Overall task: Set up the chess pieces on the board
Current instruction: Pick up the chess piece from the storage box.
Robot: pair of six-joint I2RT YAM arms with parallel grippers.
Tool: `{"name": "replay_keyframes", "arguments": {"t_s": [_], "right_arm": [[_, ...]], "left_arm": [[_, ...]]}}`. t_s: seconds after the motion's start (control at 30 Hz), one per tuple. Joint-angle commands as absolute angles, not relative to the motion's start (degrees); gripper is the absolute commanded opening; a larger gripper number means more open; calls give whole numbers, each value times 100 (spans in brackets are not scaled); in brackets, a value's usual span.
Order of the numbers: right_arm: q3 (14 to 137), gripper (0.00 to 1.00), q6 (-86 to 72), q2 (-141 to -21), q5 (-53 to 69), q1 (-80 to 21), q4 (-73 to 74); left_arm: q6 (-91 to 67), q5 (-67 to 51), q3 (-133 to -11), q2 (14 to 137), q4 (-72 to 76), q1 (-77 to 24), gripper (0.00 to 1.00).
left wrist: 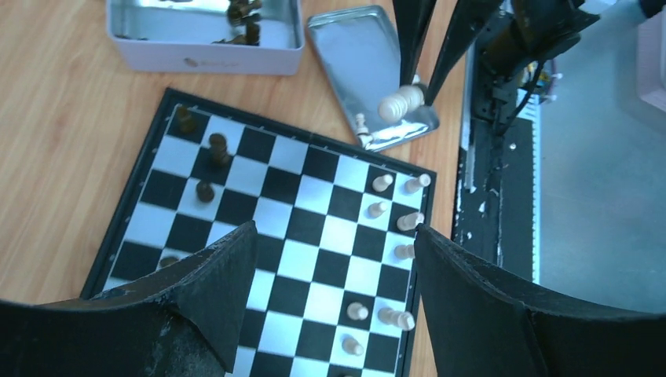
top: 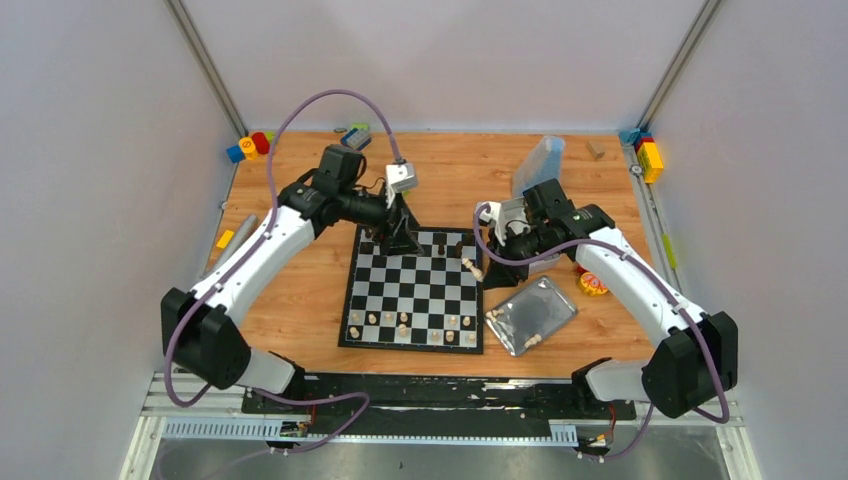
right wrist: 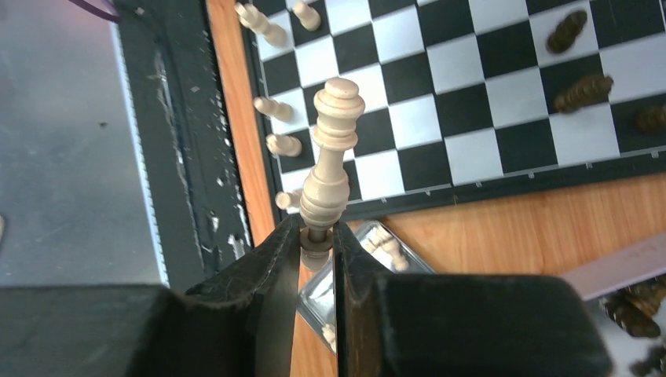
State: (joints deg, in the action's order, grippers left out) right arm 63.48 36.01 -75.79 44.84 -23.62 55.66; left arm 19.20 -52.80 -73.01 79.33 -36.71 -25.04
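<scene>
The board (top: 412, 290) lies at the table's middle. Cream chess pieces (top: 405, 325) stand along its near rows, and a few dark ones (top: 440, 240) along the far rows. My left gripper (top: 400, 238) hovers over the middle of the board's far edge. In the left wrist view it (left wrist: 336, 230) is open, with checks and a few cream pieces between its fingers. My right gripper (right wrist: 316, 232) is shut on the base of a tall cream piece (right wrist: 334, 149), held above the board's right edge (right wrist: 471, 177). From above that piece (top: 470, 268) shows beside the right gripper (top: 490, 262).
A shiny metal tray (top: 530, 315) with a few cream pieces lies right of the board. A white tin (left wrist: 204, 47) holds dark pieces. Coloured blocks (top: 250, 147) sit at the back left and more blocks (top: 645, 155) at the back right. A clear container (top: 540, 160) stands behind the right arm.
</scene>
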Motion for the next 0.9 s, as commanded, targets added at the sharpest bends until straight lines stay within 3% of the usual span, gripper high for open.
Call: {"name": "replay_keyframes", "arguments": {"t_s": [0.0, 0.37, 0.87], "right_arm": [[6774, 8, 3181, -7615, 5363, -2485, 5299], [6908, 8, 3160, -7737, 5490, -2591, 5289], [6856, 7, 3138, -7678, 5500, -2586, 5257]], "left_arm": [[1447, -5905, -7775, 8374, -3391, -2859, 80], [1225, -6177, -7933, 8930, -2729, -3513, 76], [1120, -6134, -8034, 9246, -2621, -3803, 57]]}}
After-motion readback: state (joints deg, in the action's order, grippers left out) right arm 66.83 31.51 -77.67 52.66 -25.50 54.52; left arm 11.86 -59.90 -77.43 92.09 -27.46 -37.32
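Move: The white chess piece, pinched by the right fingers, lies about 13 cm to the left hand's right, 4 cm back and 6 cm below. Its middle is some 2 cm left of the right hand point, 1 cm ahead and 2 cm above. The chessboard's middle is about 24 cm beneath the left hand, 3 cm right and 2 cm back. From the right hand, the metal tray is 12 cm right, 2 cm back and 15 cm down; the box of dark pieces is 11 cm right, 14 cm ahead and 14 cm down. Rightward and somewhat back, fast then easing off, the left hand travels about 9 cm to the held chess piece, turning some 15 degrees clockwise and bringing its parted fingers around the head end while they narrow without shutting. The right hand keeps its pinch near the other end, lifts and shifts left about 3 cm each to present the piece, then holds still. ##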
